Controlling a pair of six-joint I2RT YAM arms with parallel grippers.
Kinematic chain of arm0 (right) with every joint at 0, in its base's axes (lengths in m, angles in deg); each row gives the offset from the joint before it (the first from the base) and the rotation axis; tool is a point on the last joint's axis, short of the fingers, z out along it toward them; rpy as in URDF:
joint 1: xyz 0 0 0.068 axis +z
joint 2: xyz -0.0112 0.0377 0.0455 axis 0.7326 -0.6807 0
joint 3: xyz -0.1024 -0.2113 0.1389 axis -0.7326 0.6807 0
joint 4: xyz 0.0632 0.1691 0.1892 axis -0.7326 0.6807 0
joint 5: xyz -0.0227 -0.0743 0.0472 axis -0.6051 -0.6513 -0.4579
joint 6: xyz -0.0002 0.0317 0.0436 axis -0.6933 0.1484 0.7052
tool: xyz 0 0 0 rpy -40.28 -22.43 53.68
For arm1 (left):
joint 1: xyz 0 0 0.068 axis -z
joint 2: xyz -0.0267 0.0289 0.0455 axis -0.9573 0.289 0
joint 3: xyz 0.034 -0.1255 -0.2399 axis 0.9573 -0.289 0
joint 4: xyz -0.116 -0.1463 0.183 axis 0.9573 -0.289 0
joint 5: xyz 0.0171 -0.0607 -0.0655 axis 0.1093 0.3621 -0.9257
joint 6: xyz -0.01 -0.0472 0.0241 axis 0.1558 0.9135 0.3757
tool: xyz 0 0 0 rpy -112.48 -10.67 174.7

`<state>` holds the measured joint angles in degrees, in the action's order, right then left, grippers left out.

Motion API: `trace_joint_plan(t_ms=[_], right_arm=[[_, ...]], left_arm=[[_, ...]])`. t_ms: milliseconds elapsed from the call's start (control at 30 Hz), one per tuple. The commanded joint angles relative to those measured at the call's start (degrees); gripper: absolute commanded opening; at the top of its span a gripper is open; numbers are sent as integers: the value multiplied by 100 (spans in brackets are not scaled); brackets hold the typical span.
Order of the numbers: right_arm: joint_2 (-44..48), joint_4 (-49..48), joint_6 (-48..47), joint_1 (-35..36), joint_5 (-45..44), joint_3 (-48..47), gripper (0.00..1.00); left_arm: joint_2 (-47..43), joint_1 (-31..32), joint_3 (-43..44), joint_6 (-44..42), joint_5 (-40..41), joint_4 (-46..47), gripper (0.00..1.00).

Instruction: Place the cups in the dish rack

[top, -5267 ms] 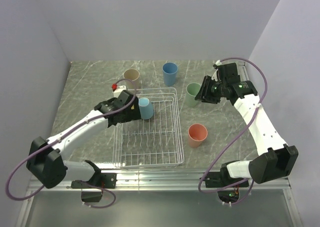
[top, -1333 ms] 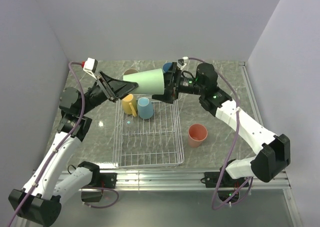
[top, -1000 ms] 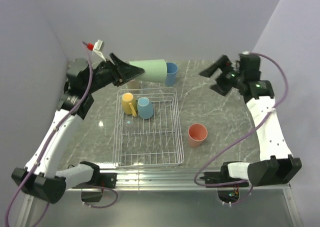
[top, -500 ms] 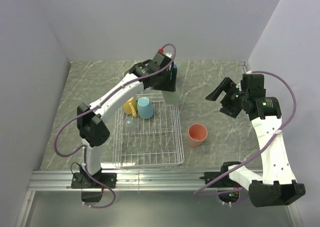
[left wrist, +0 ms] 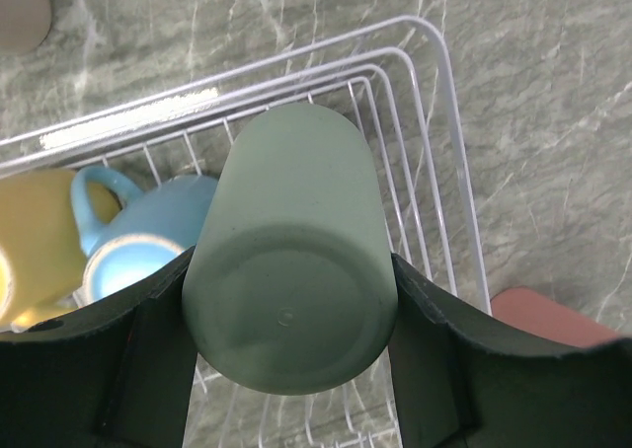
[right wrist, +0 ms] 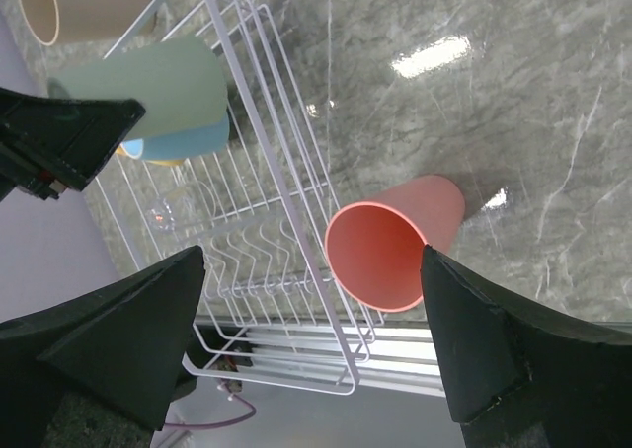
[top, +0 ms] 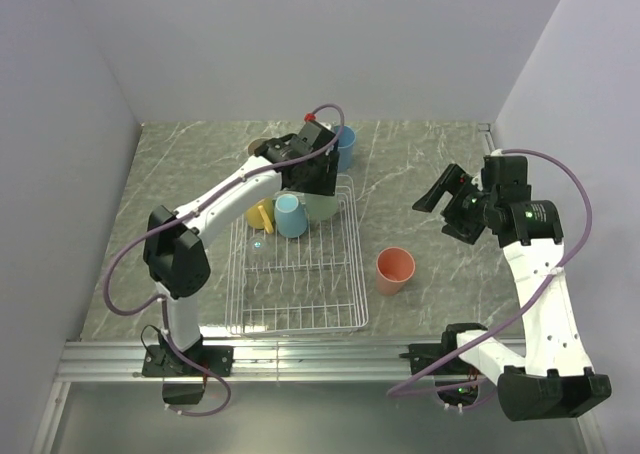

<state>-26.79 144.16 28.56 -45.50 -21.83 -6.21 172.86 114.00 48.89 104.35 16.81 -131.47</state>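
Note:
My left gripper is shut on the green cup and holds it mouth down over the far right corner of the white dish rack. In the left wrist view the green cup sits between both fingers, base toward the camera. A yellow mug and a light-blue mug lie in the rack's far end. The salmon cup stands on the table right of the rack. My right gripper is open and empty, above the table right of it. The blue cup and beige cup stand behind the rack.
The near part of the rack holds only its wire dividers. The right wrist view shows the salmon cup close to the rack's right rail, and the beige cup. Grey walls enclose the marble table on three sides.
The green cup passed from my right gripper to my left, which swung it from high at the left down to the rack's far right corner. My right arm drew back to the right.

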Motion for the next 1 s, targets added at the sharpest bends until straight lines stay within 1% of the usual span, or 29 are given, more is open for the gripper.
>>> trace_joint_plan(t_ms=[0,133,167,200,233,300,367,400,433,467,500,533,667,733,967], right_arm=[[-54,-65,-133,-38,-13,0,96],[-89,-100,-195,-38,75,26,95],[-115,-92,-230,-38,101,44,95],[-142,-39,-291,-29,102,44,95],[-151,5,-327,-29,84,53,95],[-160,58,-388,-38,75,140,95],[-116,75,-467,-38,84,263,95],[-81,58,-476,-38,102,324,95],[-63,49,-485,-38,110,369,95],[-45,49,-502,-29,137,465,95],[-2,58,-537,-29,180,518,95],[7,49,-547,-20,172,571,95],[139,40,-590,-11,181,852,94],[157,40,-591,-11,189,914,94],[140,49,-634,-11,198,870,94]], left_arm=[[187,16,206,-69,41,423,0],[529,16,471,-122,314,371,1],[565,16,497,-131,314,388,3],[609,25,558,-148,332,380,6],[644,16,585,-149,314,379,15],[767,25,655,-157,297,353,22],[873,16,665,-140,244,371,32],[891,25,656,-131,270,362,32],[908,16,656,-96,253,371,49],[900,16,647,-96,261,388,59],[908,16,638,-87,296,397,66],[900,16,647,-78,297,388,75],[943,16,752,-113,296,318,88],[1031,16,919,-131,297,204,99],[953,16,1226,-96,235,28,99]])
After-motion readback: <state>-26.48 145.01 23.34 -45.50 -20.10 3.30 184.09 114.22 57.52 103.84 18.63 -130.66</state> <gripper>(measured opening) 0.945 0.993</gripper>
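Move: The left hand still holds the upturned green cup over the rack's far right corner. Its slot there is roughly straight below, about 6 cm down and 1 cm right. The light blue cup stands some 6 cm left and 2 cm back of the hand, the yellow cup about 14 cm left and 1 cm back, both some 8 cm lower. For the empty right hand, the red cup lies about 5 cm back, 6 cm left and 20 cm below. The left hand eases the green cup down and forward, a little to the right, into the far right corner of the rack beside the light blue cup, about 4 cm in all; it pauses, then spreads its fingers wide to let go of the cup while creeping another 1–2 cm forward and right and slightly down. Meanwhile the open right hand, almost still at first, sinks about 6 cm and draws back a couple of centimetres towards the red cup, tipping some 10 degrees, without reaching it. ##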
